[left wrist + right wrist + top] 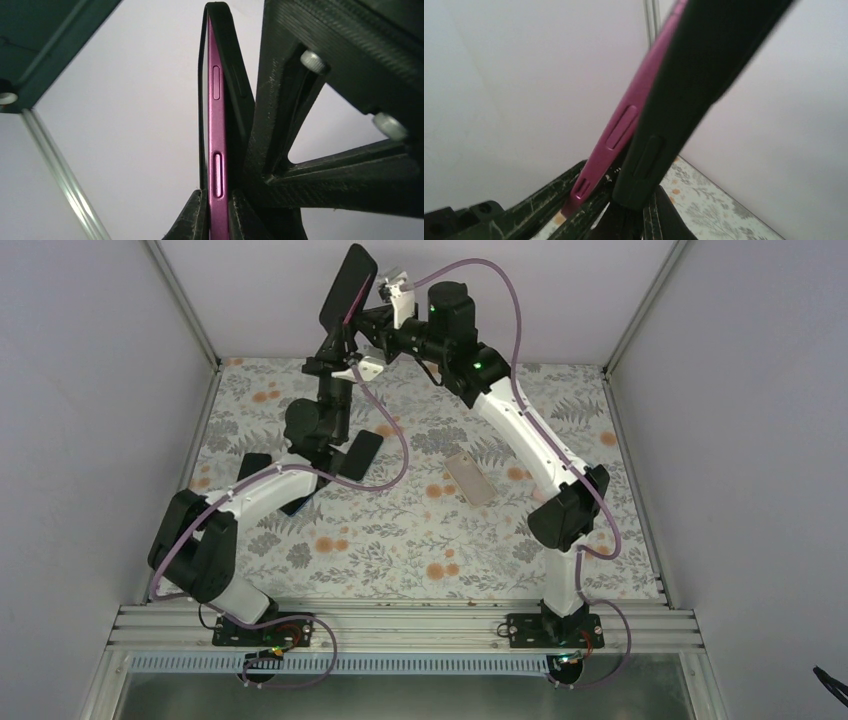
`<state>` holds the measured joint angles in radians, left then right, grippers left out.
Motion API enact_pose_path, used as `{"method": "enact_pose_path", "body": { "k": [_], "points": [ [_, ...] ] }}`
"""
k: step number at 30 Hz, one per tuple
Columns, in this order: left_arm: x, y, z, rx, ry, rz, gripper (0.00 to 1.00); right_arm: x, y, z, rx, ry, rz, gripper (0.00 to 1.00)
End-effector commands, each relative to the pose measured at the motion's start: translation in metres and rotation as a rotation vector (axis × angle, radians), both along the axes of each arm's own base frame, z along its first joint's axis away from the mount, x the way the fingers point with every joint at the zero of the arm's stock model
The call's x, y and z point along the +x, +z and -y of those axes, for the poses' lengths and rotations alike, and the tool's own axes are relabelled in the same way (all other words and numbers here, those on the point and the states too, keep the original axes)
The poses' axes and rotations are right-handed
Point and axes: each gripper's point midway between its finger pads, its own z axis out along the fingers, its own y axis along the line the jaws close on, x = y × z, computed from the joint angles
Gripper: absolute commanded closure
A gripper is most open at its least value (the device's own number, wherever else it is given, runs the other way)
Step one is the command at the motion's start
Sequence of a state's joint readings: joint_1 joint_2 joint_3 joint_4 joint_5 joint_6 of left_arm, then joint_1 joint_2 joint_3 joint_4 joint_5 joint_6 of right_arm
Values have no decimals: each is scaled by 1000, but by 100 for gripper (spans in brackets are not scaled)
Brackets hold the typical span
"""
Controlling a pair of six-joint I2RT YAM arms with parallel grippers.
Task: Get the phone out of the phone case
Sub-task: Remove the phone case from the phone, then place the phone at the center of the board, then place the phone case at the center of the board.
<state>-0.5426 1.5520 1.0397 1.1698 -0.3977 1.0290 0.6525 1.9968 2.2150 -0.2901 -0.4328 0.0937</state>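
Note:
Both arms are raised at the back, holding the phone high above the table. In the left wrist view the magenta phone (218, 125) stands edge-on, with my left gripper (218, 197) shut on its lower end. The black phone case (235, 75) has peeled away from the phone on its right side. In the right wrist view my right gripper (639, 205) is shut on the bottom corner of the case (694, 85), and the phone (624, 125) splays out to its left. From above, phone and case (347, 285) show as one dark slab over the left gripper (338, 340) and right gripper (365, 318).
On the floral table mat (420, 540) lie a pale rectangular case (470, 478), a black flat slab (358, 455) and another dark flat piece (252, 465) partly under the left arm. Grey walls and metal frame posts enclose the table.

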Motion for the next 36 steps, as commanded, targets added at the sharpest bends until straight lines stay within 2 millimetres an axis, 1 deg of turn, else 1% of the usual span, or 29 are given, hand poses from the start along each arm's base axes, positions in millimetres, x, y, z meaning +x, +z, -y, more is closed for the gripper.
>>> {"method": "enact_pose_path", "body": {
  "k": [1, 4, 5, 7, 9, 11, 13, 15, 16, 18, 20, 21, 22, 23, 24, 29, 30, 32, 34, 36],
  "points": [
    [-10, 38, -31, -28, 59, -13, 98, 11, -55, 14, -265, -125, 20, 97],
    [-12, 31, -33, 3, 51, -85, 98, 48, -62, 54, -346, -283, 54, 97],
    [-13, 29, -35, 20, 60, -103, 98, 60, -64, 72, -372, -332, 56, 97],
    [-16, 24, -42, 64, 84, -139, 98, 77, -65, 99, -416, -401, 62, 97],
    [-19, 20, -53, 107, 117, -176, 98, 89, -66, 124, -448, -449, 57, 97],
    [-25, 21, -75, 132, 165, -210, 98, 99, -70, 146, -479, -487, 43, 97],
    [-33, 19, -95, 156, 207, -233, 98, 105, -80, 167, -483, -491, -4, 97],
    [-44, 15, -110, 208, 248, -257, 98, 105, -94, 183, -494, -483, -51, 97],
    [-47, 9, -119, 239, 282, -278, 98, 104, -103, 189, -500, -466, -78, 97],
    [-57, 1, -143, 272, 356, -303, 98, 101, -123, 203, -510, -434, -145, 97],
    [-61, -17, -167, 313, 403, -375, 98, 99, -144, 219, -516, -405, -223, 97],
    [-62, -33, -181, 343, 433, -430, 98, 96, -152, 227, -512, -388, -260, 97],
    [-66, -43, -194, 362, 471, -451, 98, 95, -159, 237, -505, -379, -296, 97],
    [-70, -55, -209, 377, 516, -476, 98, 94, -165, 248, -495, -372, -327, 97],
    [-73, -77, -222, 400, 545, -527, 98, 92, -170, 259, -490, -368, -352, 97],
    [-97, -143, -278, 440, 674, -684, 98, 83, -190, 315, -479, -367, -454, 97],
    [-103, -154, -288, 441, 691, -710, 98, 81, -195, 329, -479, -370, -481, 97],
    [-116, -175, -307, 445, 721, -748, 98, 78, -203, 347, -484, -361, -516, 97],
    [-129, -192, -319, 452, 732, -779, 98, 76, -215, 364, -502, -363, -550, 97],
    [-136, -214, -323, 458, 723, -827, 98, 76, -230, 378, -517, -360, -582, 97]
  ]
}}
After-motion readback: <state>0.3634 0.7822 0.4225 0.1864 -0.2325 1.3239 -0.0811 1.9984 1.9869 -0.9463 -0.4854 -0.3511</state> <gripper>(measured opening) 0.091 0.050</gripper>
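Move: The phone, its case already partly peeled off, is held high over the table. Its middle lies about 6 cm ahead of and 4 cm above the left hand; from the right hand, gripping the case, the case's middle is some 6 cm ahead, 2 cm left and 4 cm up. Roughly 45 cm below the left hand lie the nearest black phone, 3 cm ahead, and the outermost black phone, 27 cm left, 3 cm back. The clear case lies 26 cm right of the right hand, 4 cm back, equally low. Still gripping, the left hand pulls the phone some 35 cm left, the right the case rightward, both sinking. ##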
